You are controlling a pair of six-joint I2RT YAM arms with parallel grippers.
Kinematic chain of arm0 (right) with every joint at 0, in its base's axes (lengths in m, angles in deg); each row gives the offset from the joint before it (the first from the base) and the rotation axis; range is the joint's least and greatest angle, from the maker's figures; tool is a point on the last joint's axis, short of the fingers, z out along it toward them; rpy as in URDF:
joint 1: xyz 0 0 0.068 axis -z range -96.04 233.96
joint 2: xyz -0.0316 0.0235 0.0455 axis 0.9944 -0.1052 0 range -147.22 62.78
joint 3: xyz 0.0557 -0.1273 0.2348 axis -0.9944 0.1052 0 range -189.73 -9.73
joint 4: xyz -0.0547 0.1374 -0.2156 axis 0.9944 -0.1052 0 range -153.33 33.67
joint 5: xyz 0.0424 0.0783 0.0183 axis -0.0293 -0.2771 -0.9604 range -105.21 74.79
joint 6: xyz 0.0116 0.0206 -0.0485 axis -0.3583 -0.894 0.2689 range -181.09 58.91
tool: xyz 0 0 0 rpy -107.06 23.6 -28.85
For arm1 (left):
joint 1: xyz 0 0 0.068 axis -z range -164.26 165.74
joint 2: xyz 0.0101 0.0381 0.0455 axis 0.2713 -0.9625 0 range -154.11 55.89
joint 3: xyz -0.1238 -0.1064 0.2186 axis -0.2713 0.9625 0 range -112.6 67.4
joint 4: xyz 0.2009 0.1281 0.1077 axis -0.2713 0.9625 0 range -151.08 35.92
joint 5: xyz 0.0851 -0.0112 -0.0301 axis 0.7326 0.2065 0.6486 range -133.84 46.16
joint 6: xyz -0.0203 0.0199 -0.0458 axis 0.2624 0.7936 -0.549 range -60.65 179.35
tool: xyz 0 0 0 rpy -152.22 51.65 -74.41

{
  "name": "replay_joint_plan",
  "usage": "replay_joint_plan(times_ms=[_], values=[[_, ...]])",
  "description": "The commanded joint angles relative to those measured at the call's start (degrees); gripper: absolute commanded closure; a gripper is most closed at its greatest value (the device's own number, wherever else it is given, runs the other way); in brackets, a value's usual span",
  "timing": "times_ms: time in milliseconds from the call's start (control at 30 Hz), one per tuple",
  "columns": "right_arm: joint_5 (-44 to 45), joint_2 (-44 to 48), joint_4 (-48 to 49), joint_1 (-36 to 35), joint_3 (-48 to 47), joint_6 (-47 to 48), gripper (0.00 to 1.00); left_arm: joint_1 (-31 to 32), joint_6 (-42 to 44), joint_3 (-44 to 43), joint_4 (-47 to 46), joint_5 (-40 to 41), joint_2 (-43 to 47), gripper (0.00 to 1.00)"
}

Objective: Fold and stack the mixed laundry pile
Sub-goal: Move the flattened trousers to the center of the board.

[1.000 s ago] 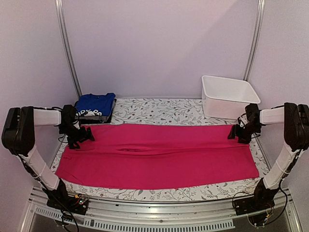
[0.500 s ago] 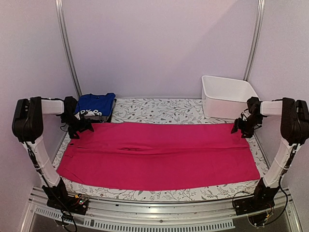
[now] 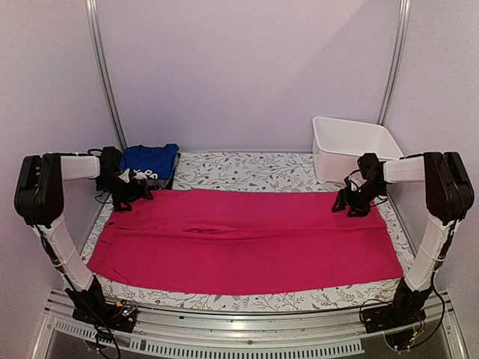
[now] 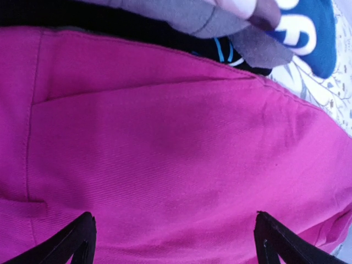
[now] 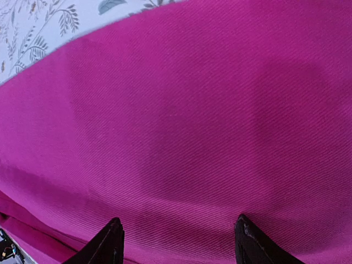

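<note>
A large magenta-pink garment (image 3: 247, 239) lies spread flat across the table. My left gripper (image 3: 129, 194) hovers open over its far left corner, and the left wrist view shows pink cloth (image 4: 165, 154) under the wide-apart jaws of that gripper (image 4: 173, 215), with nothing between them. My right gripper (image 3: 349, 203) is open above the garment's far right edge. The right wrist view shows only cloth (image 5: 192, 121) below this gripper (image 5: 177, 219). A folded royal-blue garment (image 3: 150, 159) with white print tops a small stack at the back left, with a grey piece (image 4: 220, 22) beneath it.
A white plastic bin (image 3: 344, 166) stands at the back right, close behind my right gripper. The floral table covering (image 3: 247, 173) shows along the back and front edges. Metal frame posts rise at both back corners.
My right gripper has moved left, inward along the pink garment's far edge. My left gripper has shifted back toward the garment's far left corner. The garment lies as before.
</note>
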Motion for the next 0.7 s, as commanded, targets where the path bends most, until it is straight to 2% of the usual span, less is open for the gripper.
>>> replay_joint_plan(times_ms=[0, 200, 400, 533, 667], values=[[0.51, -2.86, -0.48, 0.95, 5.06, -1.7, 0.32, 0.81, -0.69, 3.95, -0.64, -0.48, 0.18, 0.0], [1.46, 0.34, -2.59, 2.88, 12.65, -4.43, 0.31, 0.42, -2.11, 9.76, 2.26, 3.18, 2.81, 0.0], [-0.62, 5.22, -2.65, 6.63, 21.18, -7.33, 0.3, -0.37, -4.8, 16.05, 3.82, 2.63, 7.17, 0.0], [-1.4, 7.68, -3.48, 7.92, 20.94, -9.76, 0.28, -0.93, -5.79, 18.87, 4.86, 2.06, 10.14, 0.0], [-5.66, 9.86, -3.47, 9.65, 23.11, -11.58, 0.28, -1.97, -5.18, 17.93, 4.94, 0.86, 12.23, 0.0]])
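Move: The trousers lie spread beneath both my hands. Their middle is about 36 cm to the right of my left hand and 14 cm back, some 4 cm lower; from my right hand it is roughly 32 cm left, 13 cm back and 2 cm lower. The folded pile sits about 16 cm ahead of my left hand and 3 cm right, near its height. The basket is some 23 cm ahead of my right hand, 3 cm right and 5 cm up. I lower my open hands onto the far part of the trousers, the left sinking about 3 cm and the right only 1 cm, then drag the cloth back towards my base. My left hand travels some 9 cm back in all; my right goes about 5 cm back, drifting outward to the right as it turns clockwise and rolls its left side up. Neither hand pinches the fabric. ##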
